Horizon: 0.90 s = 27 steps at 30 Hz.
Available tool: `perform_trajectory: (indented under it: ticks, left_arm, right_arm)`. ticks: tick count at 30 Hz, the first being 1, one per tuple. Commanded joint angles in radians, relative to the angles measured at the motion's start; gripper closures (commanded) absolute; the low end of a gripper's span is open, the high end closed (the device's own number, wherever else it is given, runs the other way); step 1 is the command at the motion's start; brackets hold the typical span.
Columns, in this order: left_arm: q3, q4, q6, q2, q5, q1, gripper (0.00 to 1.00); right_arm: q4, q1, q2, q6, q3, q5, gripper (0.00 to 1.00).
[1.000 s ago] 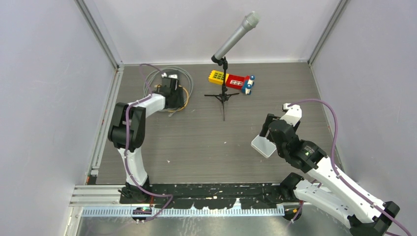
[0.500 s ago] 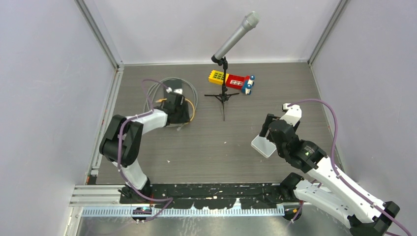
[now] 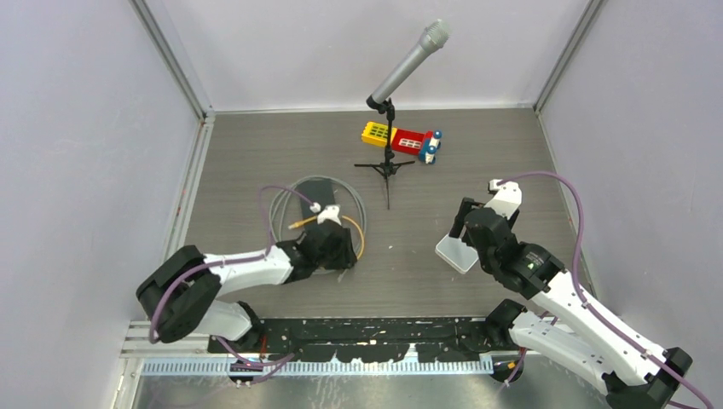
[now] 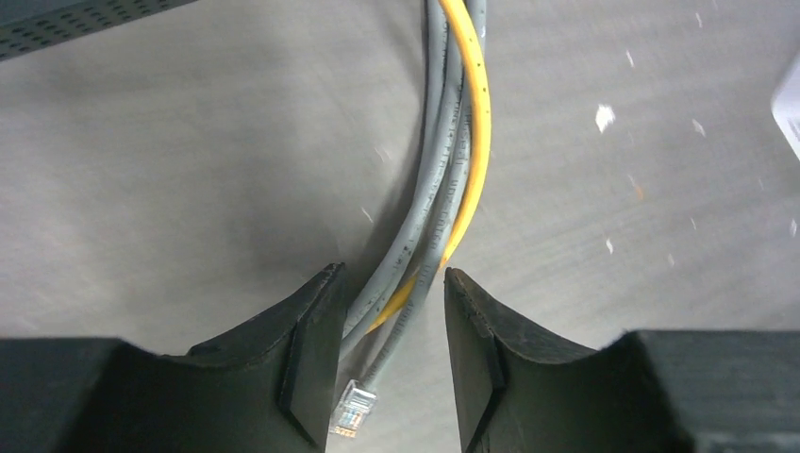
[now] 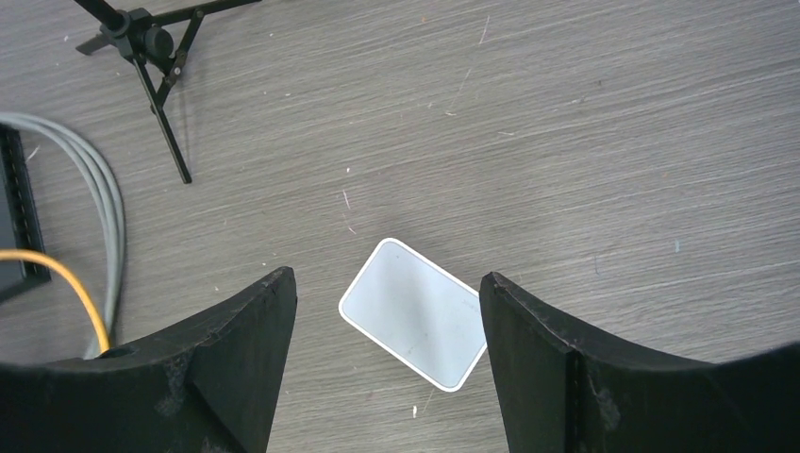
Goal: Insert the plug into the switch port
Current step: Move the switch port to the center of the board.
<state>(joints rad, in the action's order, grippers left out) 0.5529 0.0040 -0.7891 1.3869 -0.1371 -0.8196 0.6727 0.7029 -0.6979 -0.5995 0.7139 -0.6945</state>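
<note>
My left gripper is low over the table near the front centre. Its jaws are part open around a bundle of grey cables and one yellow cable. The clear plug on a grey cable's end hangs free beside the left finger's pad. A small white box, the switch, lies flat on the table to the right. My right gripper hovers above it, wide open and apart from it. I cannot see the switch's port.
The grey cable coil trails behind the left gripper with a dark flat vented box inside it. A microphone on a tripod stand and a toy of red and yellow bricks stand at the back centre.
My left arm has swept from the back left toward the front centre, dragging the cable coil and dark box along, and its jaws have narrowed. The right arm and white box stayed still.
</note>
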Motion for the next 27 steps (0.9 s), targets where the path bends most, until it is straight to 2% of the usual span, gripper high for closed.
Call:
perform_trajectory:
  ticks: [1, 7, 15, 18, 21, 25, 27]
  left_arm:
    - [-0.064, -0.203, -0.178, -0.047, -0.054, -0.184, 0.54]
    - [0.055, -0.344, -0.218, -0.077, -0.173, -0.351, 0.49]
    - [0.159, -0.597, -0.191, -0.315, -0.348, -0.362, 0.22]
    - [0.212, -0.683, -0.154, -0.383, -0.430, -0.358, 0.14]
    - [0.250, -0.730, -0.116, -0.403, -0.474, -0.318, 0.09]
    - [0.277, -0.717, -0.042, -0.373, -0.413, -0.174, 0.01]
    - [0.287, -0.697, -0.008, -0.354, -0.387, -0.109, 0.00]
  right_arm:
    - [-0.034, -0.001, -0.014, -0.003, 0.008, -0.021, 0.25]
    - [-0.033, 0.000, -0.008, -0.003, 0.006, -0.023, 0.25]
    - [-0.030, -0.001, 0.021, -0.006, 0.001, -0.017, 0.25]
    - [-0.031, -0.001, 0.016, -0.006, 0.002, -0.016, 0.25]
    - [-0.029, -0.001, 0.014, -0.005, 0.003, -0.012, 0.25]
    - [-0.029, 0.000, 0.020, -0.005, 0.000, -0.004, 0.25]
    - [-0.027, -0.001, 0.025, -0.006, 0.000, 0.002, 0.25]
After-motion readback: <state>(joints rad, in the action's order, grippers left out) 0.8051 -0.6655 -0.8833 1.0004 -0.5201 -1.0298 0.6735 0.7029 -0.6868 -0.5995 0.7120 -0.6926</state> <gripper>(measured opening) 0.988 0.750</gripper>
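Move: The left hand is low over the board with the near side of the grey cable coil between its fingertips; the coil's middle is about 11 cm ahead and 7 cm left. The switch port inside it lies some 17 cm ahead and 7 cm left, the orange plug about 11 cm ahead and 12 cm left. From the idle right hand the switch port is roughly 40 cm left, 17 cm ahead and 16 cm below. Left hand drags the coil back about 10 cm, then opens wide, comes free and rises some 12 cm. ##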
